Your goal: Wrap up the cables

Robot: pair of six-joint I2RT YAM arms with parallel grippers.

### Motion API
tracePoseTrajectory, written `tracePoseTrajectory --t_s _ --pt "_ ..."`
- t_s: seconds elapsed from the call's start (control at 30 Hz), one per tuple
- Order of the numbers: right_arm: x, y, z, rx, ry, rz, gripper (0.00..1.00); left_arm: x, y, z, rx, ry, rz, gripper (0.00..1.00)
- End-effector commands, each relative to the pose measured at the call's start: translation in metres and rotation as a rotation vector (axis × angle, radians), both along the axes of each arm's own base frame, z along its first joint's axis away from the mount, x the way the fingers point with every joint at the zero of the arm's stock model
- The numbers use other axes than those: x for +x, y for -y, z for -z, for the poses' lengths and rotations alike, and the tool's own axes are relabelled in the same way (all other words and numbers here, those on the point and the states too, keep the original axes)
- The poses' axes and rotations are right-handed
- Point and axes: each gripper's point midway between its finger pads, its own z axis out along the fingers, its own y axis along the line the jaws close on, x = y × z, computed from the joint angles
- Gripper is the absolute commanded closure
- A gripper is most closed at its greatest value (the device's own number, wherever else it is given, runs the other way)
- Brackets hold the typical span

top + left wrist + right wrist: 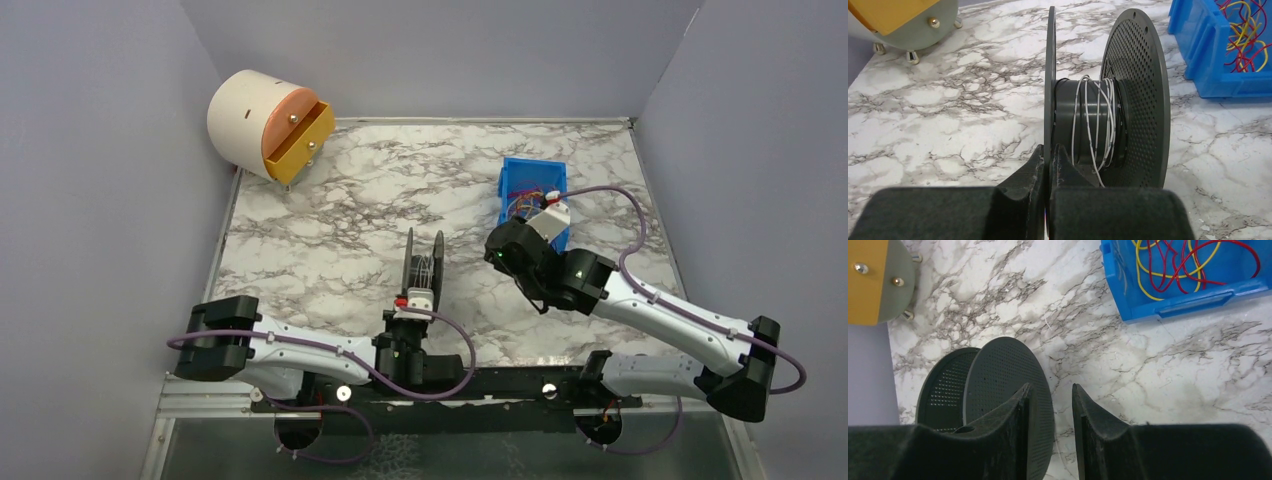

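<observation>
A black double-disc spool (pixel 424 262) is held on edge above the marble table. My left gripper (pixel 1050 156) is shut on the rim of its left disc (pixel 1050 75). Thin white wire (pixel 1093 125) and a black strand (pixel 1119 120) are wound loosely round the hub. Red and yellow cables (pixel 1188 265) lie tangled in a blue bin (pixel 1188 302), which also shows in the top view (pixel 517 178). My right gripper (pixel 1050 392) hangs open just right of the spool (pixel 998 375), between it and the bin, with nothing between its fingers (pixel 1088 415).
A round cream cabinet with an orange drawer (pixel 270 125) stands at the table's far left corner. Grey walls close in the left, back and right sides. Lilac cords (pixel 620 215) loop off both arms.
</observation>
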Motion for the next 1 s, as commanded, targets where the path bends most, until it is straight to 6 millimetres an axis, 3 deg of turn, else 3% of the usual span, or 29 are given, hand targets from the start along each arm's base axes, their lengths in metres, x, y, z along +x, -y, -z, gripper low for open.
tracePoseTrajectory --t_s 0.0,0.33,0.43,0.53,0.77,0.97 --pt "0.002 0.009 -0.004 -0.061 0.049 -0.022 0.63 0.004 -0.007 -0.023 -0.004 0.021 -0.019 1.0" --pt "-0.003 0.0 0.0 -0.098 0.067 -0.143 0.63 0.024 -0.013 -0.057 0.109 -0.017 -0.072 1.0" --pt "-0.003 -0.002 -0.003 -0.115 0.086 -0.183 0.62 0.04 -0.001 -0.066 0.158 -0.072 0.004 1.0" --pt "-0.003 0.003 -0.003 -0.133 0.092 -0.18 0.62 0.051 0.006 -0.081 0.046 -0.058 0.112 1.0" --pt "-0.006 0.011 -0.001 -0.151 0.111 -0.183 0.62 0.084 0.003 -0.119 0.174 -0.026 0.067 1.0" --pt "-0.006 0.016 -0.002 -0.182 0.128 -0.201 0.62 0.115 -0.002 -0.139 0.325 -0.023 0.005 1.0"
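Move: The spool is held by the near edge of its left flange in the left hand, its middle about 7 cm ahead of that hand point, 3 cm right and level with it. The blue box sits roughly 27 cm ahead, 27 cm right and 12 cm below. From the empty right hand, the spool lies some 13 cm left, about level fore and aft and 6 cm lower; the box is about 19 cm ahead, 12 cm right and 18 cm below. The spool, still pinched by its left flange in the shut left fingers, is carried up and forward through free space, about 10 cm each way. It rises gently at first, then speeds up in both directions while the wrist rolls its left side up some 15 degrees. The open right hand touches nothing, staying nearly in place as it turns slightly counter-clockwise and rolls its left side down. ##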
